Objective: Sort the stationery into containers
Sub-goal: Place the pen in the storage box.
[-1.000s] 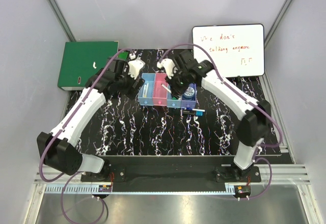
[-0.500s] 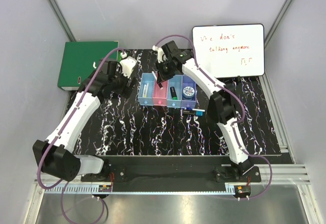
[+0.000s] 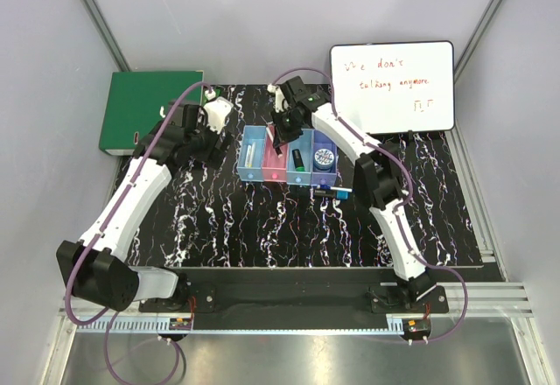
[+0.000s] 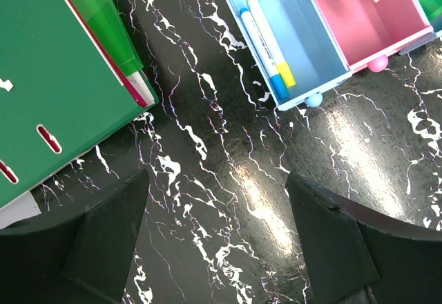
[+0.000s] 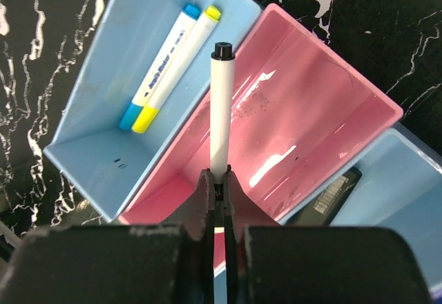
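The containers point(image 3: 265, 175) stand mid-mat as a joined row: light blue, pink, light blue, purple-blue. My right gripper point(image 5: 219, 179) is shut on the middle of a white pen point(image 5: 221, 110) with a black tip, held over the pink bin point(image 5: 311, 131). Two white markers point(image 5: 166, 62), one blue-capped and one yellow-capped, lie in the left light blue bin point(image 5: 103, 131). A green marker point(image 3: 298, 159) lies in the third bin, and a round blue-and-white roll point(image 3: 325, 156) sits in the purple-blue bin. My left gripper point(image 4: 217, 214) hangs open over bare mat, left of the bins, holding nothing.
A large green binder point(image 3: 147, 109) lies at the back left, close to my left gripper. A whiteboard point(image 3: 392, 86) with red writing sits at the back right. A dark item with a blue end point(image 3: 334, 192) lies on the mat just in front of the bins.
My right gripper, still holding the white pen, has shifted left and back to above the pink bin, with its arm folded differently. My left gripper has drawn slightly left, away from the bins.
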Motion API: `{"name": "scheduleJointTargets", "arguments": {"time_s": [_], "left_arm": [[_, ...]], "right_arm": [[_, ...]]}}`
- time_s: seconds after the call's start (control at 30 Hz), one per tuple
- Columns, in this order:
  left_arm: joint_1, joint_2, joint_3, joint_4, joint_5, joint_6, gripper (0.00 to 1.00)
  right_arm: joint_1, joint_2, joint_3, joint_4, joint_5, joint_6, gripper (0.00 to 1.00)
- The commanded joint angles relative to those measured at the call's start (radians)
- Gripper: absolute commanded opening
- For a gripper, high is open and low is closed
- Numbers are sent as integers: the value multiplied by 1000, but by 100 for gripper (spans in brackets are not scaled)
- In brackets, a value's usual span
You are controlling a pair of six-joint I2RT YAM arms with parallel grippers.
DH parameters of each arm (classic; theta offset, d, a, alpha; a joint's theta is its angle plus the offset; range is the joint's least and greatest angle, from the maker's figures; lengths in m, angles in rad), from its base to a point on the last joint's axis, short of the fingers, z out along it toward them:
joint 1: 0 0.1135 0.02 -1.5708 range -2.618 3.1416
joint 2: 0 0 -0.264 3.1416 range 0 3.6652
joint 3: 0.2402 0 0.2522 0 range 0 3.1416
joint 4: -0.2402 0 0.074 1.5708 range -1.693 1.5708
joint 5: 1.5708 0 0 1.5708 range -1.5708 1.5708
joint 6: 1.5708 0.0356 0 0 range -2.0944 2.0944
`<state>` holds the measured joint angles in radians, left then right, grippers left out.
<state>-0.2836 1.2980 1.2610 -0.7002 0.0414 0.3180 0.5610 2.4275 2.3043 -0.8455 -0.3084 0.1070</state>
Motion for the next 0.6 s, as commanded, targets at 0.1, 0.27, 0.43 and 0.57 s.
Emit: {"name": "scheduleJointTargets", "arguments": {"time_s": [0.1, 0.27, 0.43, 0.57], "left_arm": [[9, 3, 44, 39, 6, 13, 87], [12, 3, 38, 41, 11, 16, 87], [14, 1, 37, 41, 18, 16, 87], [14, 1, 37, 41, 23, 15, 87]], "right_arm": [[0, 35, -8, 37, -11, 14, 0], [0, 33, 0, 36, -11, 8, 13], [0, 1, -17, 36, -23, -7, 34], [0, -50, -25, 33, -26, -41, 39]]}}
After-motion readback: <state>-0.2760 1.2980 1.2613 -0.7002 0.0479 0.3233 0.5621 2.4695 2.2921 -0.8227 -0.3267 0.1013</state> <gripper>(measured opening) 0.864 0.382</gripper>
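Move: The pen is in the right fingers, gripped near its black cap, and is bound for the pink compartment of the storage box. The middle of that compartment's floor lies almost directly under the right hand, about 6 cm down. The two capped markers in the blue compartment are about 7 cm to the left and level with it. The green-ended marker is some 6 cm to the right and 2 cm back, the round tin about 13 cm right and 2 cm back. From the left hand the pink compartment is roughly 17 cm right, 9 cm ahead and 18 cm below. The pen, still pinched near its black cap, is lowered straight down by the right hand, about 2.5 cm into the pink compartment. There the hand stops and holds its place while the fingers part from almost shut to a bit over a third open, letting go of the pen. ##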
